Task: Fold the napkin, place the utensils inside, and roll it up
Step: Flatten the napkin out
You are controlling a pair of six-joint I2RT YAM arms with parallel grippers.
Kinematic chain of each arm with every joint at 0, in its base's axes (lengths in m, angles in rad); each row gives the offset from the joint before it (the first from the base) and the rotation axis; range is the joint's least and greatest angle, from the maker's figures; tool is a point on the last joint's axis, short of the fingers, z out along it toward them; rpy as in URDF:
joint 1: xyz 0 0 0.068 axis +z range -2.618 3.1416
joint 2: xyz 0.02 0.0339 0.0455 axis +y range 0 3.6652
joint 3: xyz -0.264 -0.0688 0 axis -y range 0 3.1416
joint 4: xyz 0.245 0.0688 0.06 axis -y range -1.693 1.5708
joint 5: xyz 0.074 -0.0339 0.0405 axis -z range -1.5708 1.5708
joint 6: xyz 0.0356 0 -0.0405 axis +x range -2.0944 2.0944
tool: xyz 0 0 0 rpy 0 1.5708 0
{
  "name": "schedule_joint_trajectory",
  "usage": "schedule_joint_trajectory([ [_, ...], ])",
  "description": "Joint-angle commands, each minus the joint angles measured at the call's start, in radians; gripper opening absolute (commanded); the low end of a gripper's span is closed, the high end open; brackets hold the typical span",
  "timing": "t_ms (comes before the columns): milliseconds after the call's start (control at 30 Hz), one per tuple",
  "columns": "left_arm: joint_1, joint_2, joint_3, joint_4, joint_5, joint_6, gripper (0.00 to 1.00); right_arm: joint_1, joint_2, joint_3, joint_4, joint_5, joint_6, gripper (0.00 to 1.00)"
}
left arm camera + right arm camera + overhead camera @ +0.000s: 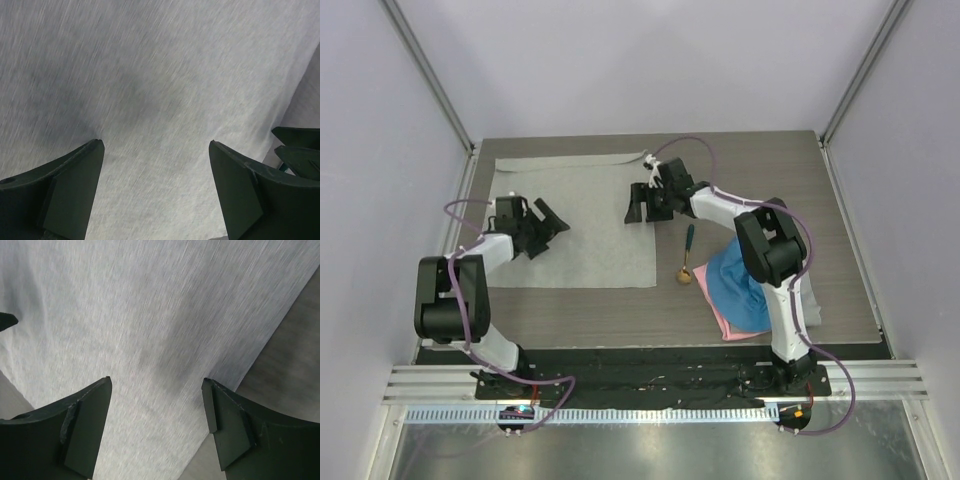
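Observation:
The light grey napkin (585, 245) lies spread flat on the left half of the table, and it fills the left wrist view (150, 75) and most of the right wrist view (125, 315). My left gripper (548, 230) (156, 142) hovers open over the napkin's left part, nothing between its fingers. My right gripper (642, 212) (156, 380) hovers open over the napkin's right edge, also empty. The spoon (687, 255), with a dark green handle and a gold bowl, lies on the bare table just right of the napkin, bowl toward the near side.
A blue cloth (735, 280) sits on a pink cloth (732, 326) right of the spoon, beside the right arm. The wooden tabletop (820, 200) (290, 365) ends at white walls on three sides. A narrow strip runs along the napkin's far edge (570, 162).

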Motion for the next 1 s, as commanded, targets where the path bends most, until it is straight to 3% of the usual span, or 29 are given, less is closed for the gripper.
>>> schedule_joint_trajectory([
  [0, 0.004, -0.066, -0.114, 0.029, -0.015, -0.06, 0.91, 0.042, -0.129, -0.106, -0.007, 0.047, -0.007, 0.81],
  [367, 0.007, -0.339, -0.33, -0.072, -0.142, -0.062, 0.92, 0.129, -0.276, -0.336, -0.097, 0.097, 0.026, 0.79],
  [567, 0.005, -0.537, -0.246, -0.226, -0.242, 0.071, 0.92, 0.163, -0.443, -0.338, -0.176, 0.11, 0.03, 0.81],
  [667, -0.01, -0.553, -0.164, -0.235, -0.19, 0.082, 0.91, 0.161, -0.46, -0.241, -0.199, 0.125, 0.016, 0.83],
  [733, -0.089, -0.536, -0.113, -0.217, -0.216, 0.092, 0.91, 0.161, -0.431, -0.14, -0.197, 0.14, -0.003, 0.84],
  [967, -0.347, -0.421, -0.125, 0.061, -0.227, 0.007, 0.91, 0.118, -0.129, 0.228, -0.153, 0.194, -0.018, 0.84],
])
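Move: The napkin lies spread under both open hands: its middle is about 6 cm right of my left hand and 2 cm ahead, about 16 cm left of my right hand and 4 cm back, each time some 2 cm below. Its folded far strip runs about 10 cm ahead of my right hand, its middle 17 cm to the left. The spoon lies roughly 11 cm back and 11 cm right of my right hand. With both hands low on the napkin and fingers kept open, I drag back towards my bases, about 10 cm with my left and 14 cm with my right. Then I lift both clear of the cloth and swing forward again: my left rises some 11 cm drifting right, its fingers tipping up; my right rises about 15 cm and bears a little left. ##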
